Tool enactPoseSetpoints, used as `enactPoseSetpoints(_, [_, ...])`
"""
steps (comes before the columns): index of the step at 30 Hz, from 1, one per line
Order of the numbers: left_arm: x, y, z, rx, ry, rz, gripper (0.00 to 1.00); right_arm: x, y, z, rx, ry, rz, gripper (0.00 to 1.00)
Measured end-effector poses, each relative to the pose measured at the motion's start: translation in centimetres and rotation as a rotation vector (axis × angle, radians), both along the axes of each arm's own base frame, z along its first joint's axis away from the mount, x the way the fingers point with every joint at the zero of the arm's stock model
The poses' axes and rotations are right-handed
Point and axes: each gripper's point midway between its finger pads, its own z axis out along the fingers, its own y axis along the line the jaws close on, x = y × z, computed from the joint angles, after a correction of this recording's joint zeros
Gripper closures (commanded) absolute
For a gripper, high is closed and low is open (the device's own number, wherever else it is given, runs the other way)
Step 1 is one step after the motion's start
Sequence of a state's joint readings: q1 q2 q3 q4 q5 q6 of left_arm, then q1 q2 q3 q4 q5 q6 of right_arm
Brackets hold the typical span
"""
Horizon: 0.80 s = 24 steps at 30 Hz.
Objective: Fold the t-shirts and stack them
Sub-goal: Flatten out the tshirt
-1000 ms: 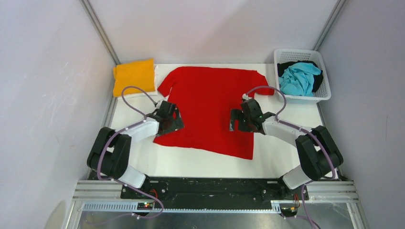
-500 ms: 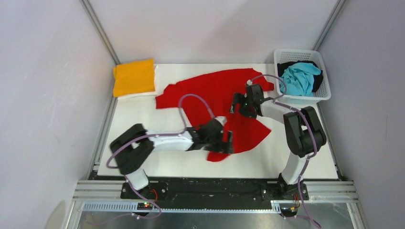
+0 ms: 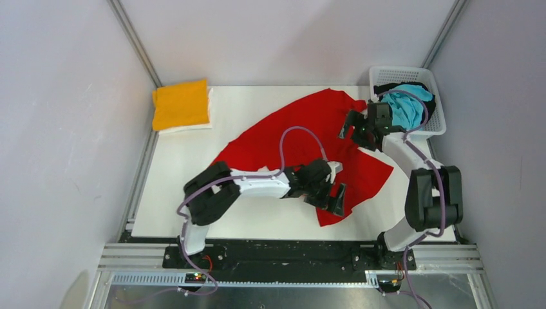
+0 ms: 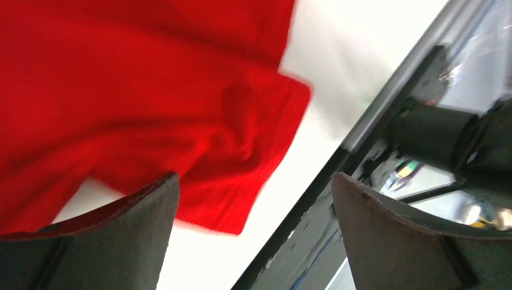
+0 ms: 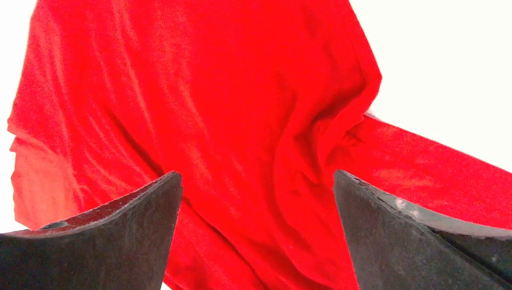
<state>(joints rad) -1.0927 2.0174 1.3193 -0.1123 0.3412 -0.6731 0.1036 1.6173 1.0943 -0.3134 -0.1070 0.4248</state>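
A bright red t-shirt [image 3: 257, 145] lies rumpled in a diagonal band across the table, from the far right down to the near middle. My left gripper [image 3: 336, 199] reaches across to its near corner and is open; in the left wrist view that red corner [image 4: 151, 90] lies just beyond the left gripper [image 4: 253, 175]. My right gripper [image 3: 349, 125] is open over the shirt's far end beside the basket, with red cloth [image 5: 211, 90] filling the view past the right gripper [image 5: 256, 174]. An orange-yellow t-shirt [image 3: 181, 103] lies folded at the far left on a white one [image 3: 187, 128].
A white lattice basket [image 3: 402, 69] at the far right corner holds a turquoise t-shirt [image 3: 402, 109] over a black one [image 3: 386, 88]. Bare white table [image 3: 193, 187] shows at the near left. The table's near edge and metal frame [image 4: 338, 163] run close to the left gripper.
The red shirt went from lying flat to a rumpled diagonal band shifted right. My left arm swung across to the right; my right gripper moved up toward the basket.
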Motion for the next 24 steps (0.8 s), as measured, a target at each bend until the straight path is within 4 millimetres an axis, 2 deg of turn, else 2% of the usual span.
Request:
enactPoseSetpoints(2, [-0.3, 2.9, -0.1, 0.061, -0.041, 0.020, 0.01, -0.2, 0.1, 1.8, -0.005, -0.040, -0.001, 0.01])
enactPoseSetpoints(4, [-0.5, 5.7, 0.9, 0.091, -0.095, 0.041, 0.01, -0.5, 0.1, 3.3, -0.014, -0.076, -0.005, 0.00])
enactPoseSetpoints(7, [-0.4, 10.3, 4.3, 0.095, -0.215, 0.105, 0.02, -1.8, 0.2, 4.2, -0.038, -0.099, -0.010, 0.00])
enactPoseSetpoints(10, [0.9, 13.4, 7.8, 0.055, -0.320, 0.199, 0.02, -4.1, 0.6, 3.9, -0.069, -0.093, -0.003, 0.00])
enactPoseSetpoints(13, [4.7, 16.9, 9.8, 0.040, -0.375, 0.360, 0.02, -7.3, 1.8, 2.5, -0.095, -0.071, 0.025, 0.00])
enactPoseSetpoints(15, [9.3, 20.2, 9.6, 0.088, -0.391, 0.520, 0.02, -9.2, 2.6, 1.2, -0.096, -0.047, 0.041, 0.00])
enactPoseSetpoints(18, [16.0, 24.7, 7.6, 0.205, -0.353, 0.714, 0.02, -12.2, 3.3, -1.8, -0.100, 0.029, 0.055, 0.00])
enactPoseSetpoints(20, [19.7, 26.6, 5.8, 0.265, -0.314, 0.793, 0.02, -13.3, 3.1, -3.4, -0.109, 0.079, 0.046, 0.00])
enactPoseSetpoints(22, [22.5, 28.2, 3.7, 0.318, -0.274, 0.848, 0.02, -13.7, 3.0, -4.4, -0.116, 0.114, 0.036, 0.00])
enactPoseSetpoints(24, [24.1, 29.5, 1.5, 0.366, -0.232, 0.879, 0.02, -13.6, 3.0, -5.2, -0.121, 0.134, 0.027, 0.00])
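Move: The left hand is over the near right part of the red t-shirt. The t-shirt's left part lies about 22 cm ahead, 32 cm left and 4 cm below it, and the folded yellow shirt some 36 cm ahead and 57 cm left. From the right hand, the t-shirt's near right part is about 18 cm back, 2 cm right and 8 cm below. The laundry basket stands 8 cm ahead of that hand and 21 cm right. Both open hands head for fresh spots on the t-shirt. The left first swings left, rising about 9 cm, then also reaches forward and sinks over the left part, some 30 cm left and 24 cm forward in all, turning about 50 degrees counter-clockwise. The right lifts about 4 cm, then draws back some 14 cm and lowers 9 cm towards the near right part; no new touch can be made out. ##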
